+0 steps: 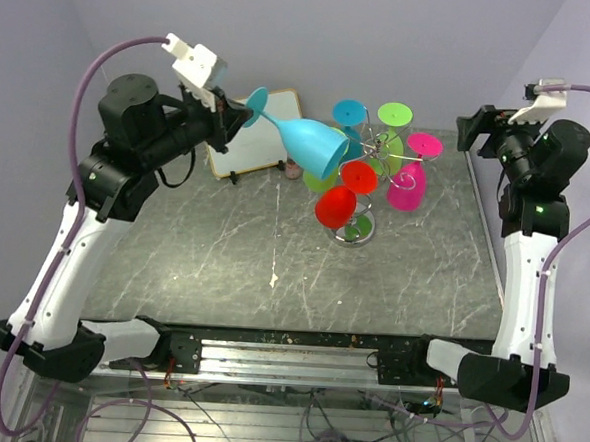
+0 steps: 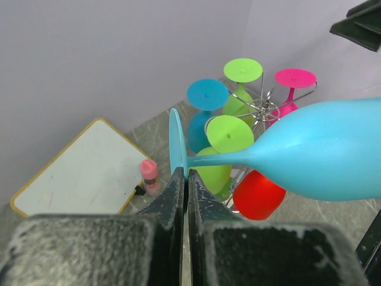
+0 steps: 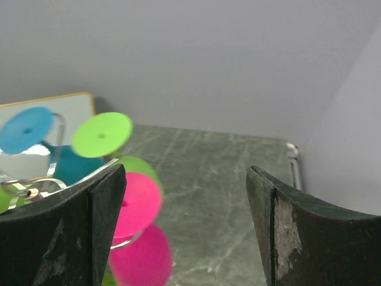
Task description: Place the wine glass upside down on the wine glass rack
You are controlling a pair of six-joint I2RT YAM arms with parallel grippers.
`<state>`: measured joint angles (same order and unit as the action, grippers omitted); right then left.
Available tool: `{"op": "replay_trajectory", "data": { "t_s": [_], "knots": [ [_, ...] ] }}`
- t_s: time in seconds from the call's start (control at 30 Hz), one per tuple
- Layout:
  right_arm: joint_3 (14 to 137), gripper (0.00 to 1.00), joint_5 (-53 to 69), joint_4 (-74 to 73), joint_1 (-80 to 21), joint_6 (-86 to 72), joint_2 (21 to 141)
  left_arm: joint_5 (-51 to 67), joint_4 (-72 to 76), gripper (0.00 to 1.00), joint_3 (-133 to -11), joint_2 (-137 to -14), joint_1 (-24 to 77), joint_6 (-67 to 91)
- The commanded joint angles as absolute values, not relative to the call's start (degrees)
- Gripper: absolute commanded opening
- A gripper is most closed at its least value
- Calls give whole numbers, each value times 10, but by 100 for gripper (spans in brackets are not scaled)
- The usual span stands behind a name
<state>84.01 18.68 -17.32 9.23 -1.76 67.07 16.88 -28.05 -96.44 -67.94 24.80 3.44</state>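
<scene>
A light blue wine glass (image 1: 305, 141) hangs in the air, tilted, with its bowl (image 2: 324, 149) pointing toward the rack. My left gripper (image 1: 241, 116) is shut on the rim of the glass's round foot (image 2: 176, 146), just left of the rack. The wine glass rack (image 1: 380, 166) is silver wire on a round shiny base (image 1: 355, 232); several coloured glasses hang on it upside down. Its central wire knot (image 2: 262, 108) shows behind the held glass. My right gripper (image 1: 478, 127) is raised at the table's far right, open and empty (image 3: 186, 179), with the rack's wire (image 3: 53, 173) to its left.
A white board (image 1: 248, 143) with a yellow frame leans at the back left, and a small pink bottle (image 1: 292, 168) stands beside it. Teal, green, pink and red glasses hang on the rack's arms. A rail (image 1: 483, 223) runs along the table's right edge.
</scene>
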Motion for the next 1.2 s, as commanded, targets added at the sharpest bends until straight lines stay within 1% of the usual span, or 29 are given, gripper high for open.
{"op": "replay_trajectory", "data": {
  "t_s": [0.0, 0.07, 0.3, 0.43, 0.53, 0.67, 0.77, 0.9, 1.17],
  "knots": [
    [815, 81, 185, -156, 147, -31, 697, 108, -305, 7, -1033, -715, 305, -45],
    [798, 82, 209, -151, 181, -33, 707, 84, -313, 7, -1067, -742, 339, -71],
    [714, 82, 284, -116, 255, -47, 718, 8, -328, 7, -1163, -820, 444, -165],
    [664, 81, 300, -99, 268, -52, 716, -41, -325, 7, -1216, -869, 514, -233],
    [635, 81, 314, -83, 279, -59, 706, -96, -318, 7, -1252, -909, 594, -313],
    [620, 80, 325, -73, 292, -62, 693, -166, -313, 7, -1300, -976, 687, -407],
    [608, 80, 332, -62, 297, -61, 683, -205, -302, 7, -1312, -1020, 740, -474],
    [603, 80, 336, -58, 301, -59, 677, -236, -275, 7, -1308, -1066, 773, -531],
    [594, 79, 359, -48, 302, -66, 669, -252, -223, 7, -1299, -1128, 779, -612]
  ]
}}
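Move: From the left hand, which holds the blue wine glass by its foot end, the wine glass rack's empty front-right loop lies about 28 cm right, 2 cm ahead and 14 cm lower. The hung red glass is some 19 cm right, 2 cm ahead and 22 cm below the hand; the pink one is roughly 33 cm right, 8 cm ahead and 25 cm down. From the open right hand, that loop is about 10 cm left, 6 cm back and 10 cm below. Sweeping some 32 cm to the right round the rack's near side, the left hand keeps its pinch on the blue glass, rises slightly, then draws back and sinks towards the empty loop while rolling about 65 degrees, left side up, to swing the bowl underneath. The empty right hand, still open, clears away right and down. ##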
